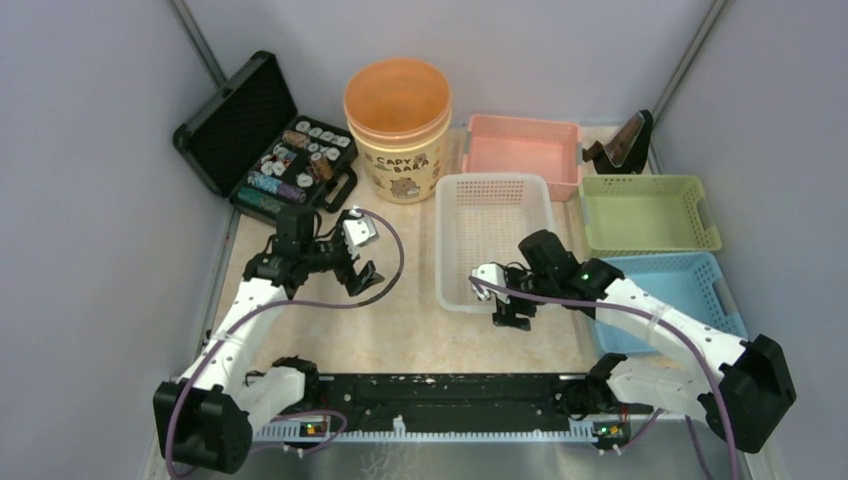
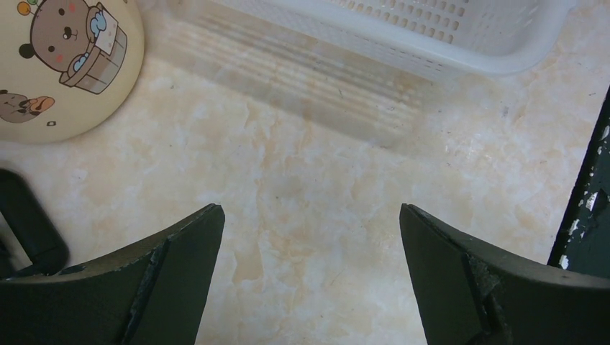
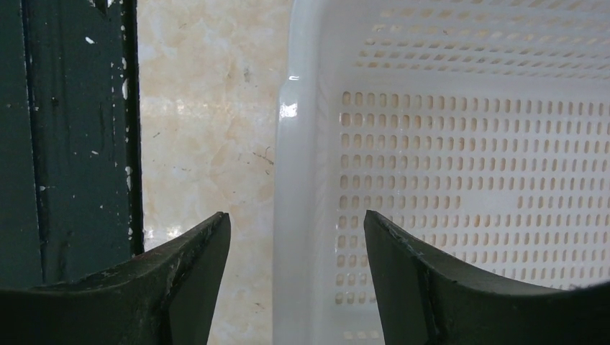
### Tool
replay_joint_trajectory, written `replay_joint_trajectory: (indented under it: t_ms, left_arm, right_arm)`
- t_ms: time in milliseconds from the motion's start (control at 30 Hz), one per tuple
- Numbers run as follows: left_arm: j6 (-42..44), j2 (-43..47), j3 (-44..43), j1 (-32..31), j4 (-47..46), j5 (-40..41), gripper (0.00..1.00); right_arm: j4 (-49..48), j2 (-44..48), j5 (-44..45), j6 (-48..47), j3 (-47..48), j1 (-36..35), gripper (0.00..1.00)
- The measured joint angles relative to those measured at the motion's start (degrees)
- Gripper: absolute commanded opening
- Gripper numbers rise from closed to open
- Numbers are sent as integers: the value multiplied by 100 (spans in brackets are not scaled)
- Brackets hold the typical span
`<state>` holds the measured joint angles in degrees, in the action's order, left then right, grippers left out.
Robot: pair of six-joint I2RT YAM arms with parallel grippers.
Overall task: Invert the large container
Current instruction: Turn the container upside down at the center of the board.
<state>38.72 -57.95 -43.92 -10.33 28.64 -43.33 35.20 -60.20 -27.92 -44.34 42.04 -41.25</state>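
Observation:
A big cream bucket with an orange rim and a capybara print [image 1: 398, 130] stands upright at the back, mouth up; its lower wall shows in the left wrist view [image 2: 65, 65]. A white perforated basket [image 1: 495, 235] sits upright mid-table, to the right of the bucket. My right gripper [image 1: 507, 308] is open, its jaws astride the basket's near rim [image 3: 298, 144], one finger outside and one inside, not closed on it. My left gripper [image 1: 365, 278] is open and empty over bare table [image 2: 309, 215], in front of the bucket and left of the basket [image 2: 403, 29].
An open black case of poker chips [image 1: 265, 140] lies at the back left. Pink [image 1: 522, 150], green [image 1: 645, 210] and blue [image 1: 670, 290] baskets line the right side. A dark stand [image 1: 625, 145] is at the back right. A black rail [image 1: 440, 390] runs along the near edge.

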Motion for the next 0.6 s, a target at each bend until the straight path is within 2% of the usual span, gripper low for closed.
replay_joint_trajectory:
  t_ms: [267, 600]
  left_arm:
    - [-2, 17, 35, 214, -39, -90, 99]
    - [-4, -37, 79, 468, -57, -306, 99]
  right_arm:
    - [-15, -35, 251, 20, -7, -184, 62]
    - [-81, -614, 935, 114, -2, -592, 44]
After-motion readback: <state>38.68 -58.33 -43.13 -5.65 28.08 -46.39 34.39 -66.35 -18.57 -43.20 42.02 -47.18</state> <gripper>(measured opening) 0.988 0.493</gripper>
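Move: The right hand hangs over the near rim of the white large container, whose middle lies about 17 cm ahead, 2 cm to the left and 8 cm below; the rim is only some 4 cm under the fingers. The blue basket sits roughly 36 cm to the right and 2 cm ahead, the capybara bucket 34 cm ahead and 24 cm left. From the left hand the container is about 10 cm ahead, 27 cm right and 13 cm below. Straight down, slowly at first and then faster, the right hand sinks about 3 cm towards the middle of the container's near rim, its left-pointing fingers tilting some 10 degrees steeper. The gap narrows from about two thirds to half open, one finger on the table side and one on the basket side of the rim; a touch can't be made out. The left hand, wide open and empty, drifts about 1.5 cm left, away from the container. ##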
